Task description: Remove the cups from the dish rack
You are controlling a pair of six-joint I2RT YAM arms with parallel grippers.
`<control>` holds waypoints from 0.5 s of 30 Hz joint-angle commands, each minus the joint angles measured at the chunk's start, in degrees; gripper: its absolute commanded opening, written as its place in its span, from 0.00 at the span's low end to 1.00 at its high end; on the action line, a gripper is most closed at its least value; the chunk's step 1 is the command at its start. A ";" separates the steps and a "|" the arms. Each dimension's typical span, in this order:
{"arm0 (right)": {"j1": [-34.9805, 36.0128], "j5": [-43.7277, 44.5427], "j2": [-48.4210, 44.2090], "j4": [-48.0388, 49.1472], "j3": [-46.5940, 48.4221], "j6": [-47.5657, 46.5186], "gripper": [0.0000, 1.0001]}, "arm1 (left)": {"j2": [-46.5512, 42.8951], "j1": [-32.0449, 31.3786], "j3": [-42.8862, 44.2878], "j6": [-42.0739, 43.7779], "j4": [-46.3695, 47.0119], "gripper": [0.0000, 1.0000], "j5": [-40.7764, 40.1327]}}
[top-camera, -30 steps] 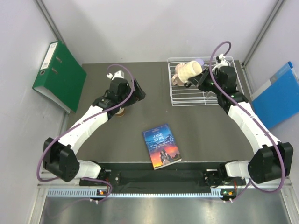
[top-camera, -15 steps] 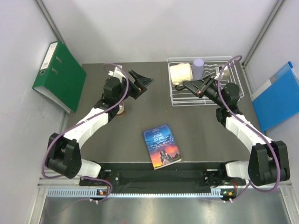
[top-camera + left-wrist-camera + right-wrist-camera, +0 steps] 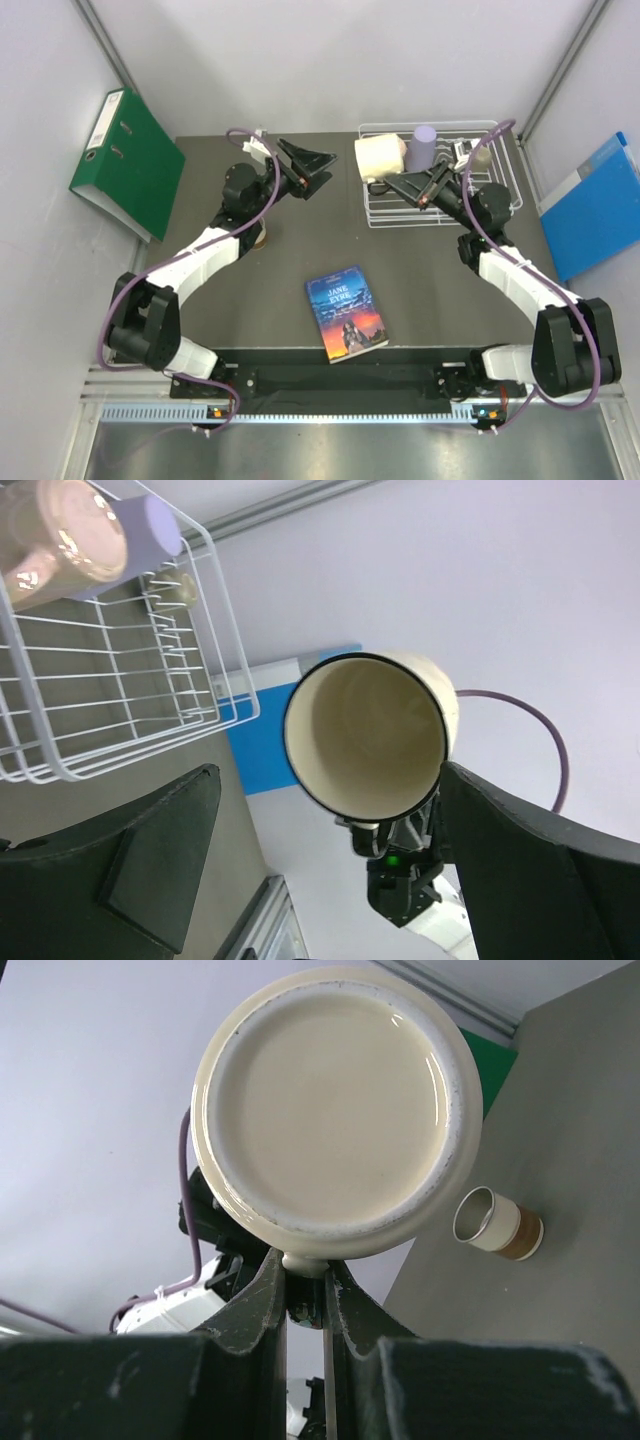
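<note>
My right gripper (image 3: 397,184) is shut on the handle of a pale cream handled mug (image 3: 381,155), held on its side above the left edge of the white wire dish rack (image 3: 492,205). The right wrist view shows the mug's base (image 3: 335,1110) and my fingers (image 3: 258,1305) pinching the handle. My left gripper (image 3: 320,170) is open and raised, facing the mug's mouth (image 3: 365,735) from the left with a gap between. A lilac tumbler (image 3: 425,146) stands in the rack. A glossy pinkish cup (image 3: 55,535) shows beside it in the left wrist view.
A small white cup with a brown band (image 3: 259,238) stands on the table under the left arm and also shows in the right wrist view (image 3: 497,1223). A paperback book (image 3: 347,313) lies front centre. A green binder (image 3: 125,165) leans left, a blue folder (image 3: 595,200) right.
The right gripper has lifted the mug and turned it on its side, moving left. The left gripper has risen from the small cup and moved right toward the mug.
</note>
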 commanded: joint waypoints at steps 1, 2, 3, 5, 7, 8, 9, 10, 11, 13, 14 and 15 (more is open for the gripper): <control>2.25 -0.04 1.05 7.29 2.80 -1.10 0.00 | 0.80 -1.25 3.47 -0.78 6.05 0.94 1.72; 2.60 -0.04 1.58 7.38 3.07 -1.19 0.00 | 0.98 -1.69 4.08 -0.78 6.23 0.94 1.80; 3.39 -0.04 2.37 7.38 3.50 -1.37 0.00 | 1.33 -1.96 4.35 -0.69 6.49 0.94 2.07; 4.27 0.04 3.51 7.38 4.39 -1.46 0.00 | 2.12 -2.66 5.31 -1.04 7.28 0.94 2.59; 5.41 0.22 4.30 7.47 5.17 -1.72 0.00 | 2.73 -3.36 5.93 -1.48 8.51 0.93 2.86; 5.68 0.22 4.66 7.64 5.35 -1.72 0.00 | 2.82 -3.54 6.19 -1.48 8.52 0.93 2.86; 6.20 0.22 5.44 7.82 5.53 -1.72 0.00 | 2.91 -3.80 6.54 -1.40 8.52 0.93 3.12; 6.38 0.22 5.71 8.08 5.88 -1.63 0.00 | 3.26 -4.24 7.16 -1.22 8.34 0.93 3.64; 6.64 0.13 6.50 8.34 6.14 -1.63 0.00 | 3.26 -4.42 7.34 -1.13 8.43 0.92 3.82; 7.26 -0.22 7.29 8.70 6.84 -1.46 0.00 | 3.44 -4.94 7.60 -0.96 8.52 0.92 4.09; 7.35 -0.22 7.82 8.96 7.02 -1.37 0.00 | 3.61 -5.03 7.60 -0.95 8.52 0.91 4.26; 7.87 -0.39 8.00 9.22 7.20 -1.19 0.00 | 3.79 -5.21 7.60 -0.87 8.52 0.90 4.35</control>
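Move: From the open left hand, the cream mug hangs about 12 cm to the right, 4 cm ahead and slightly above. The right hand holds it by the handle, the body 5 cm ahead; the left gripper it goes to is some 13 cm left and 2 cm ahead. In the rack, some 20 cm below the right hand, the pink mug stands 15 cm ahead and 8 right, the purple cup 16 ahead and 16 right. Right hand carries the mug left and down, about 6 cm, towards the open left gripper coming right and up. ##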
